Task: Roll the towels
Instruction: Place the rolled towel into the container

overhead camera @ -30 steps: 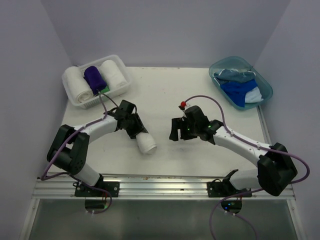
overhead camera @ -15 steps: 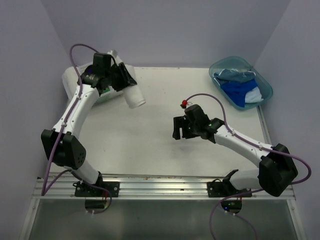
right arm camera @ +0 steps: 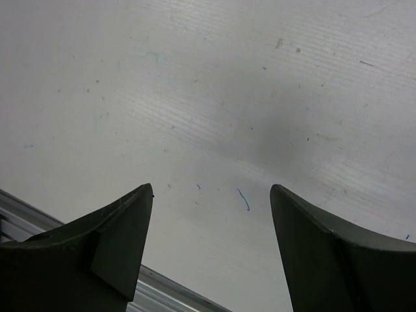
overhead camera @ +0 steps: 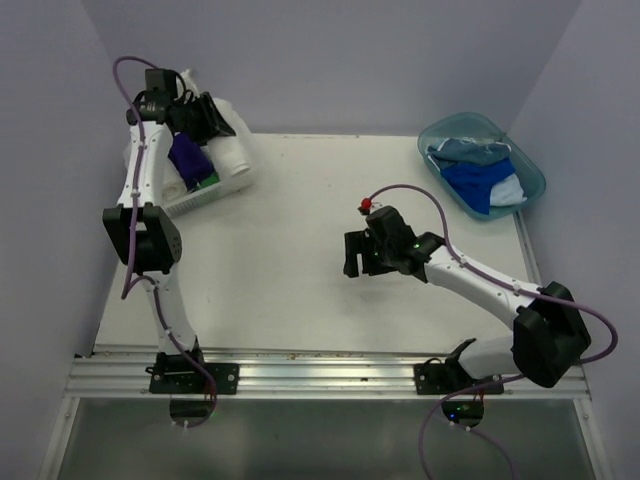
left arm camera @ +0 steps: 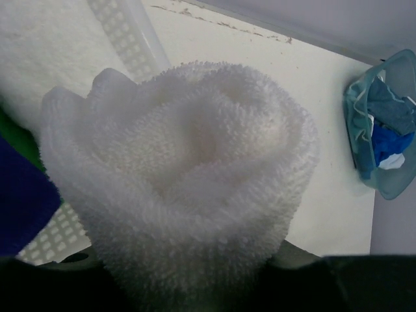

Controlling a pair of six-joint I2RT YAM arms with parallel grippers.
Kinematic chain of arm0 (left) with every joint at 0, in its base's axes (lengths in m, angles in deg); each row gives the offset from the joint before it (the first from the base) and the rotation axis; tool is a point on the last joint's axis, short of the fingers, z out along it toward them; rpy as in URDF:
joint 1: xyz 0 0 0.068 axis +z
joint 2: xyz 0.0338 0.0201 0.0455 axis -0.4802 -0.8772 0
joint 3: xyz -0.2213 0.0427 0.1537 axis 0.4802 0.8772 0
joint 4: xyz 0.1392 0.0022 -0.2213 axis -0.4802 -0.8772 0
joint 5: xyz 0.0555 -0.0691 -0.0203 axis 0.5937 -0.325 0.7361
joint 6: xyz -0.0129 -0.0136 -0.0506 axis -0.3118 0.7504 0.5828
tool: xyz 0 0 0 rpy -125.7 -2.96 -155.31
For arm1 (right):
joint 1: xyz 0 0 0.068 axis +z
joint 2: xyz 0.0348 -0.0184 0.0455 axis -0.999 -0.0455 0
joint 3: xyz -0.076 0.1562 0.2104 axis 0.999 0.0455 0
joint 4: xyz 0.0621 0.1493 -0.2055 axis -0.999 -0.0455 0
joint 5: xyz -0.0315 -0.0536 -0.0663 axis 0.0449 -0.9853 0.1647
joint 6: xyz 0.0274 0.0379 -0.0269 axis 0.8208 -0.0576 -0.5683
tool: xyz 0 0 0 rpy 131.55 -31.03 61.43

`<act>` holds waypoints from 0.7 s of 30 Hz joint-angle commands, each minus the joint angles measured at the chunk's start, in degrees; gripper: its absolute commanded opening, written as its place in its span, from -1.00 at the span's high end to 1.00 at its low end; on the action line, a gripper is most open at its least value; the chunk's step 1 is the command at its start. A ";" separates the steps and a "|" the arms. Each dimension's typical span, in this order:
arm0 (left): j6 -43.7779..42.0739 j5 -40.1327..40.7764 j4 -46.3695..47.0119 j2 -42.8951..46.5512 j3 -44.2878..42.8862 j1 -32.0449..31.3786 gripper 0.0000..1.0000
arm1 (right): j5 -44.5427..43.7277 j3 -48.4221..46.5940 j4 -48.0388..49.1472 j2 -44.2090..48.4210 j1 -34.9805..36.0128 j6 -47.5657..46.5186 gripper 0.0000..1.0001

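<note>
My left gripper (overhead camera: pixel 212 120) is shut on a white rolled towel (left arm camera: pixel 182 175), held over the right side of the white lattice basket (overhead camera: pixel 196 199) at the back left. The roll takes up the middle of the left wrist view and partly hides the fingers. In the basket lie a purple towel (overhead camera: pixel 188 158), a white roll (overhead camera: pixel 165 182) on its left, another white roll (left arm camera: pixel 45 39) and a bit of green cloth (overhead camera: pixel 207 182). Blue towels (overhead camera: pixel 482 184) lie in the teal tub (overhead camera: pixel 530 165). My right gripper (overhead camera: pixel 356 256) hangs open over bare table (right arm camera: pixel 214 117), holding nothing.
The teal tub (left arm camera: pixel 383 130) sits at the back right corner of the table. Grey walls close in the left, back and right sides. An aluminium rail (overhead camera: pixel 320 372) runs along the near edge by the arm bases.
My left arm has swung from the middle of the table up to the basket at the back left, carrying the white roll. The right arm has hardly moved.
</note>
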 commanded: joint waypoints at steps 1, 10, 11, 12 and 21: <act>-2.13 -7.03 -0.64 -2.66 -5.81 3.80 0.44 | -1.09 -2.48 -0.76 -1.51 0.17 -0.28 -0.53; 1.83 -12.13 5.78 -10.39 -6.25 8.02 0.43 | -0.65 -5.03 -0.93 -6.17 0.17 -0.81 -0.53; 2.35 -12.48 5.96 -11.11 -6.95 8.03 0.43 | -0.65 -5.47 -1.02 -6.35 0.09 -0.90 -0.53; 2.62 -12.66 6.74 -12.68 -7.30 8.11 0.43 | -0.65 -5.64 -1.11 -6.79 0.08 -0.99 -0.53; 7.98 -11.26 12.19 -18.58 -9.59 9.78 0.37 | 0.94 -5.47 -1.20 -7.50 0.08 -0.99 -0.53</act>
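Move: The left hand still grips the rolled white towel above the container. The gap it is headed for, between the purple roll and the container's right-hand white roll, is about 3 cm left, level in reach and some 18 cm down. The purple roll sits about 7 cm left, level in reach; the right-hand white roll 2 cm farther out and 1 cm right; the green roll 5 cm back and 3 cm left. From the right hand the gap is roughly 27 cm ahead, 38 cm left and 5 cm lower. Keeping its hold on the towel roll, the left hand carries it down and in over the gap beside the purple roll: first about 6 cm to the left with a slight sink, then mostly down and forward, ending some 9 cm lower and 5 cm farther out. The wrist rolls left side down by about 10 degrees. Whether the towel already touches its neighbours can't be made out. ##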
